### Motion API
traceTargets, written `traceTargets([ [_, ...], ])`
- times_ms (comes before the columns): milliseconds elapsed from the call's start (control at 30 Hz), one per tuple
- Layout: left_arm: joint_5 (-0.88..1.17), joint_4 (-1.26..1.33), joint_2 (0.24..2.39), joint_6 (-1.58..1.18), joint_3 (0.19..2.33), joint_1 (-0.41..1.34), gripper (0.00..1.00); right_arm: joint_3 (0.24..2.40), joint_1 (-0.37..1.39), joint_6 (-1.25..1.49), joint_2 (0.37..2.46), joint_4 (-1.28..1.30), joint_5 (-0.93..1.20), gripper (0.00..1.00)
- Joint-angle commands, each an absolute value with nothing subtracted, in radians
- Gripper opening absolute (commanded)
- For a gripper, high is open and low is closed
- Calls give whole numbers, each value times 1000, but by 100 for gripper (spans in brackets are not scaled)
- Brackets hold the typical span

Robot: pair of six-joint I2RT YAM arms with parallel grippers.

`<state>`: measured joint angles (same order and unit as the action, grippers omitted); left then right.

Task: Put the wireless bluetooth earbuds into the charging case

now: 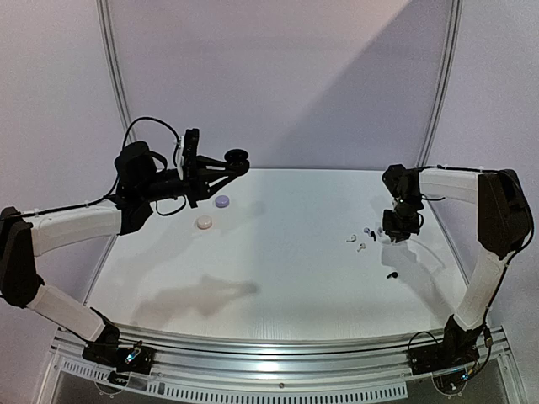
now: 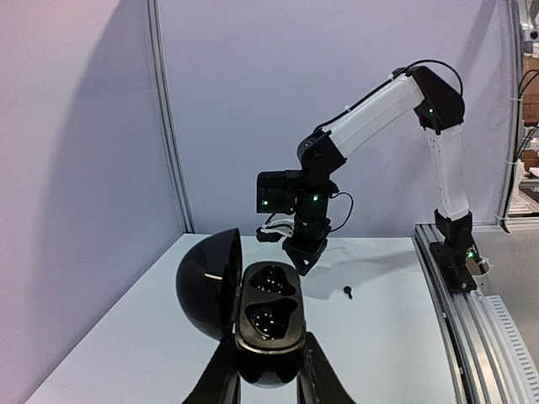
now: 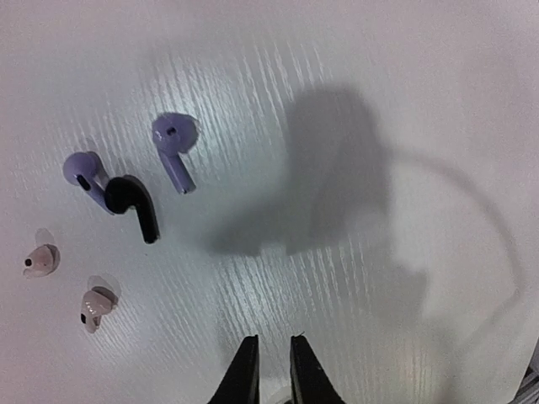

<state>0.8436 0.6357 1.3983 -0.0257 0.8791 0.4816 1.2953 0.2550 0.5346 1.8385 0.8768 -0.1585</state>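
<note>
My left gripper [image 1: 229,163] is raised above the back left of the table, shut on the black round charging case [image 2: 268,316]. The case's lid [image 2: 205,282] stands open to the left and both wells look empty. Several wireless bluetooth earbuds lie on the table at the right: two lavender [image 3: 175,145] [image 3: 84,172], one black [image 3: 135,204] and two whitish [image 3: 40,259] [image 3: 97,305]. Another black earbud [image 1: 392,274] [image 2: 346,292] lies apart, nearer the front. My right gripper [image 3: 274,341] [image 1: 396,229] hovers just right of the cluster, slightly open, with nothing between its fingers.
A lavender round case [image 1: 221,201] and a pale pinkish round case [image 1: 205,223] sit shut on the table [image 1: 278,278] under my left arm. A flat pale wall rises behind the table. The right arm's cable casts a shadow beside the earbuds.
</note>
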Motion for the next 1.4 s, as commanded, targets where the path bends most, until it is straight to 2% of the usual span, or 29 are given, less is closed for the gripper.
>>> traceTargets([
  [0,837,652,1394,-14,861,482,0,1219,258,608,1770,909,-105,21],
  [67,837,652,1396,-14,861,482,0,1198,259,618,1764,918,-93,26],
  [400,834,653,1385,-10,849,482,0,1110,259,680,1758,855,15,29],
  [667,835,656,1382,-6,847,482,0,1147,268,529,1807,922,24,42],
  [800,837,656,1381,-2,845,482,0,1174,268,424,1830,981,16,45],
  [1167,843,655,1373,-2,839,481,0,1177,292,270,1897,1028,5,44],
  [1367,845,654,1369,13,836,482,0,1164,310,221,1905,1043,9,39],
])
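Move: The loose black earbud I go for with my right hand lies about 10 cm back, 2 cm to the left and 5 cm below it. Ahead of the hand on that same table, the near purple earbud lies 4 cm out and 3 cm left, the other black one 2 cm out and 5 cm left, the far purple one 3 cm out and 7 cm left. From my left hand, the loose earbud is some 31 cm right, 4 cm back and 32 cm down. I draw my right hand back about 9 cm, away from the group of earbuds, and sink 4 cm onto the stray black earbud. On the way I spread the fingers, swing the fingertips back towards my base by some 20 degrees and turn the hand counter-clockwise, ending with the open fingers on either side of it. My left hand keeps hold of the open black case. ##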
